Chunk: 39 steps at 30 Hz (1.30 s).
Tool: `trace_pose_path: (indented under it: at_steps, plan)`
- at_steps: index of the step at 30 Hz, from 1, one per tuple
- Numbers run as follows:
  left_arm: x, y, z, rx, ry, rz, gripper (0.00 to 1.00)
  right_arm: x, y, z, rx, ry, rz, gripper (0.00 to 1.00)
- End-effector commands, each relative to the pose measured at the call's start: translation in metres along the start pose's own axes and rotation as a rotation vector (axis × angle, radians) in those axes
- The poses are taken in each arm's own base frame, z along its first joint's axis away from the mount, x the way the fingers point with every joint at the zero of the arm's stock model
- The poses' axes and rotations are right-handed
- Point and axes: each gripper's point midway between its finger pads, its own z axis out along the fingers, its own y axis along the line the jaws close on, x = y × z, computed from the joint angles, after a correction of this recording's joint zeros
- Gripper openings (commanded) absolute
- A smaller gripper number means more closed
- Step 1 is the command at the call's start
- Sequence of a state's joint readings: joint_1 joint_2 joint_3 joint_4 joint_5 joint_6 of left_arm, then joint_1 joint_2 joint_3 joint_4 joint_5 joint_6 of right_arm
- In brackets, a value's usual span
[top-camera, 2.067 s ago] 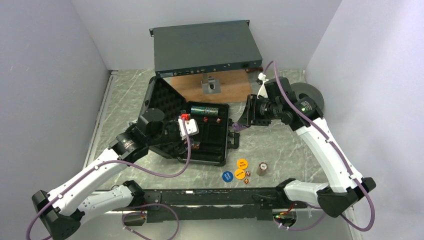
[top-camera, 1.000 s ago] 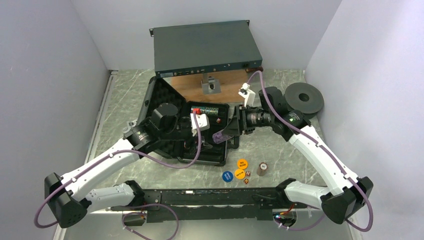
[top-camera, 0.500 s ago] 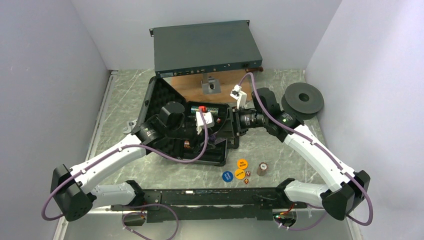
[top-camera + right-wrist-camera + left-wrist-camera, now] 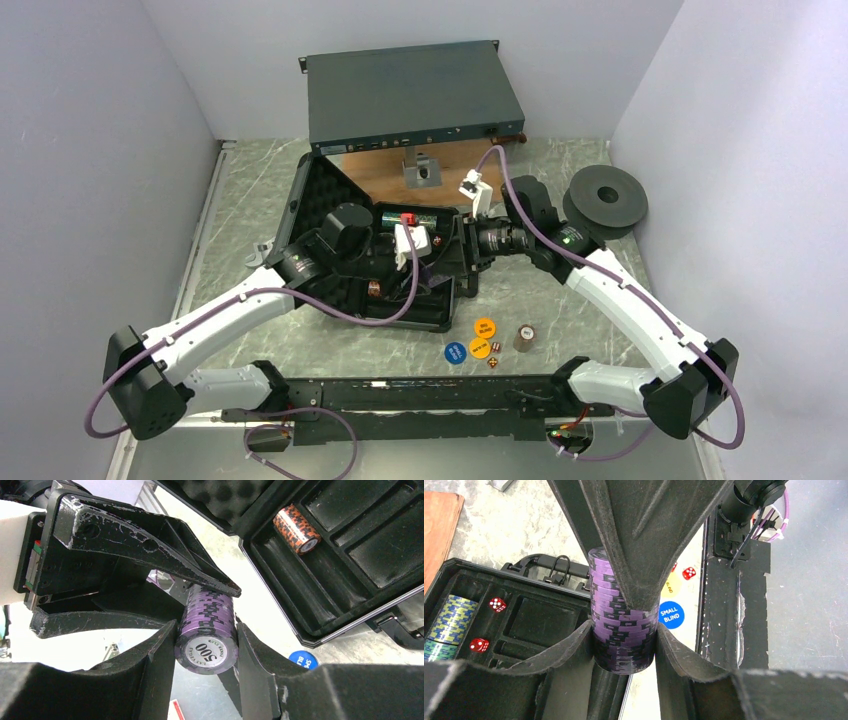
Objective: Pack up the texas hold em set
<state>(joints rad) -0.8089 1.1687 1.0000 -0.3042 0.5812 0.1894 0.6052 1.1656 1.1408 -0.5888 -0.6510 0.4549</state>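
Note:
A purple chip stack (image 4: 205, 630) marked 500 hangs above the right edge of the open black case (image 4: 420, 316), held from two sides. My right gripper (image 4: 206, 630) is shut on its end nearest the right wrist camera. My left gripper (image 4: 623, 627) grips the other end, both fingers pressed on its sides. In the top view the two grippers, left (image 4: 432, 262) and right (image 4: 456, 254), meet there. The case holds a blue-green stack (image 4: 451, 622), an orange-black stack (image 4: 297, 528) and two red dice (image 4: 497, 604). The foam lid (image 4: 320, 200) stands open at left.
On the table right of the case lie a blue disc (image 4: 455, 352), two orange discs (image 4: 485, 327), a brown chip stack (image 4: 523, 338) and small dice (image 4: 497, 348). A grey-blue rack unit (image 4: 415, 95), a wooden board (image 4: 400, 178) and a dark spool (image 4: 605, 200) sit behind.
The right gripper carried the purple stack left over the case edge. The left gripper moved right to meet it and its jaws closed in on the stack.

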Motion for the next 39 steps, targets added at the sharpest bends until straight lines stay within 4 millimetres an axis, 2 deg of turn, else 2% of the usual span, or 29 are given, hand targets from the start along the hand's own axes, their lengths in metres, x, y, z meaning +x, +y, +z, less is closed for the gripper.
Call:
trace_pose_path:
  at_steps: [1, 2, 4, 11, 13, 18, 22, 26, 29, 33, 39]
  plan:
    - [-0.029, 0.005, -0.002, -0.023, -0.068, 0.049, 0.00, -0.008, 0.018, -0.005, -0.057, -0.033, -0.069, 0.27]
    - [-0.028, 0.007, -0.002, -0.028, -0.060, 0.051, 0.00, -0.008, 0.015, -0.007, -0.038, -0.034, -0.071, 0.43]
    - [-0.025, 0.009, -0.003, -0.041, -0.047, 0.053, 0.00, -0.008, 0.009, -0.010, 0.009, -0.042, -0.075, 0.61]
    - [-0.015, 0.018, -0.002, -0.095, -0.031, 0.054, 0.00, -0.013, -0.020, -0.027, 0.234, -0.080, -0.059, 0.84]
    - [-0.009, 0.021, 0.000, -0.104, -0.007, 0.052, 0.00, -0.013, -0.029, -0.036, 0.303, -0.100, -0.053, 0.98]
    - [0.016, 0.045, 0.007, -0.191, 0.099, 0.056, 0.00, -0.030, -0.053, -0.070, 0.529, -0.205, -0.062, 1.00]
    - [0.032, 0.066, 0.010, -0.266, 0.180, 0.075, 0.00, -0.043, -0.055, -0.089, 0.589, -0.294, -0.072, 1.00]
    - [0.056, 0.086, 0.015, -0.317, 0.273, 0.097, 0.00, -0.040, -0.056, -0.090, 0.581, -0.315, -0.087, 1.00]
    - [0.065, 0.095, 0.025, -0.321, 0.303, 0.105, 0.00, -0.038, -0.056, -0.091, 0.577, -0.320, -0.093, 1.00]
    - [0.077, 0.091, 0.044, -0.202, 0.354, 0.146, 0.00, -0.037, -0.051, -0.094, 0.558, -0.340, -0.111, 1.00]
    - [0.097, 0.102, 0.048, -0.193, 0.436, 0.246, 0.00, -0.033, -0.048, -0.094, 0.538, -0.333, -0.121, 1.00]
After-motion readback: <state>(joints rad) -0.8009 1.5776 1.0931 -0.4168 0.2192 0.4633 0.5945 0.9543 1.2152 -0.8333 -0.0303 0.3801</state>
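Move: The purple chip stack is pinched by both hands. Its slot in the case, just right of the orange stack, lies about 8 cm ahead of the left hand and 20 below, 1 to the left. The orange stack is 7 cm left of that slot; the nearer-centre red die sits 11 cm beyond the slot, 2 to its right. From the right hand the slot is 8 cm ahead, 4 left, 23 below. The purple stack passes wholly to the left hand: the right fingers open wide, come free and back off some 10 cm to the right and a little forward, the wrist turning clockwise. Keeping its pinch, the left hand then lowers the stack about 14 cm and carries it 8 cm forward towards the slot beside the orange stack, tilting roughly 30 degrees so its fingers point more steeply down. ##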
